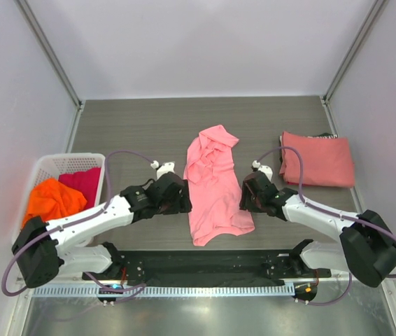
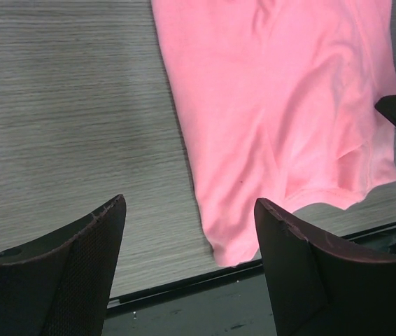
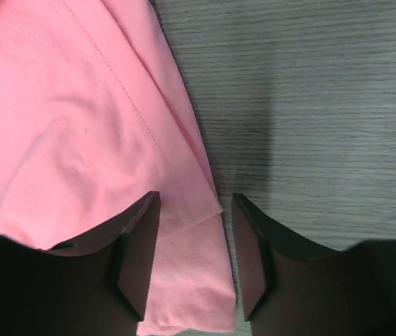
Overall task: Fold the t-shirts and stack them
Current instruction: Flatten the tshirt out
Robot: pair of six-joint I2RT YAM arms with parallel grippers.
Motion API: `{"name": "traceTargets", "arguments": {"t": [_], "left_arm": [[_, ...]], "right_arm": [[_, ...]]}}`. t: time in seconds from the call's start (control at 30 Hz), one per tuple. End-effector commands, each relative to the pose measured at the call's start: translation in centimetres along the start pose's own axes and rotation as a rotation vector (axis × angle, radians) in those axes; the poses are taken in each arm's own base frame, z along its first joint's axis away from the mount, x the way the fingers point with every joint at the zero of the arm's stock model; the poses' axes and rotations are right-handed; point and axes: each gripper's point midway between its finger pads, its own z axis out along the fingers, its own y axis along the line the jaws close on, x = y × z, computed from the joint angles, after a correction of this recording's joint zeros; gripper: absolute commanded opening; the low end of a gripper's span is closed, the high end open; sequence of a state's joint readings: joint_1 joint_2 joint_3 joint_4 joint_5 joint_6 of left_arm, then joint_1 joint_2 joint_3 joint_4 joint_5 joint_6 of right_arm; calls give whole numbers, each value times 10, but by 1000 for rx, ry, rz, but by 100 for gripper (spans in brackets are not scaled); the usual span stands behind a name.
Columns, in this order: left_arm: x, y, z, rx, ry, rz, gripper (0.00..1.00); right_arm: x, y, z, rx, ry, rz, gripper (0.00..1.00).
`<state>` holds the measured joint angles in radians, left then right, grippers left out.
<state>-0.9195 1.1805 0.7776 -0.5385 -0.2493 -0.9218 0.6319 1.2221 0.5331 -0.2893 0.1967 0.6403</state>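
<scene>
A light pink t-shirt (image 1: 213, 183) lies lengthwise in the middle of the table, its sides folded in and its top end rumpled. My left gripper (image 1: 183, 201) hovers at the shirt's left edge, near the hem corner (image 2: 234, 246). It is open (image 2: 189, 203), with only table and that corner below the gap. My right gripper (image 1: 245, 200) sits at the shirt's right edge. Its jaws (image 3: 195, 197) stand apart on either side of the folded edge (image 3: 198, 273) without pinching it. A folded salmon-red t-shirt (image 1: 318, 159) lies at the back right.
A white lattice basket (image 1: 44, 168) at the left holds an orange shirt (image 1: 53, 199) and a magenta shirt (image 1: 85, 182). A black strip (image 1: 205, 264) runs along the table's near edge in front of the arm bases. Grey walls close in the sides.
</scene>
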Motion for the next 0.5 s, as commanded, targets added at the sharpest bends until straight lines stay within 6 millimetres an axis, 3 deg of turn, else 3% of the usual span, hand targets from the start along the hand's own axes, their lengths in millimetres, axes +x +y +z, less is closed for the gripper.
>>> {"name": "traceTargets", "arguments": {"t": [0.0, 0.07, 0.1, 0.17, 0.2, 0.4, 0.43, 0.47], "left_arm": [[-18, -22, -8, 70, -31, 9, 75], [-20, -19, -6, 56, -34, 10, 74], [-20, -18, -5, 52, -33, 12, 75], [-25, -15, -2, 41, -39, -3, 74], [-27, -13, 1, 35, -38, -6, 74], [-62, -15, 21, 30, -71, -80, 70], [-61, -14, 33, 5, -53, -66, 70], [-76, -25, 32, 20, -78, -66, 69]], "right_arm": [[-9, -1, 0, -2, -48, 32, 50], [-6, -1, 1, -5, -39, 28, 40], [-6, 0, 1, -11, -39, 30, 28], [-7, 3, -1, -29, -42, 28, 16], [-11, 5, -3, -37, -58, 31, 2], [-37, 3, -23, -16, -138, 12, 1], [-39, -2, -28, 9, -148, 2, 1], [-43, -1, -32, 6, -162, 2, 1]]}}
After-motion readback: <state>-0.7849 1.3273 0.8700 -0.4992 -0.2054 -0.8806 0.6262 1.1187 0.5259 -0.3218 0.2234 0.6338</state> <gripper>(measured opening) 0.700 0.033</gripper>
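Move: The shirt's right edge, with its turned-back hem corner, lies right between the right fingertips, about 1 cm below them. From this hand the lower right corner is roughly 7 cm back and 2 cm right, the folded red stack some 13 cm ahead and 21 cm right. For the left hand, the shirt's crumpled upper part lies about 16 cm ahead, 7 cm right and 8 cm below; the near stretch of the left edge is level with it, 1 cm right. Down a hair onto the cloth, the right hand closes its fingers fully, pinching the shirt's right edge near the turned-back hem, then lifts about 2.5 cm almost straight up with the edge in its grip. The left hand, empty and still wide open, glides forward some 4.5 cm above the shirt's left edge towards the crumpled upper part, speeding up late and turning a few degrees counter-clockwise. ##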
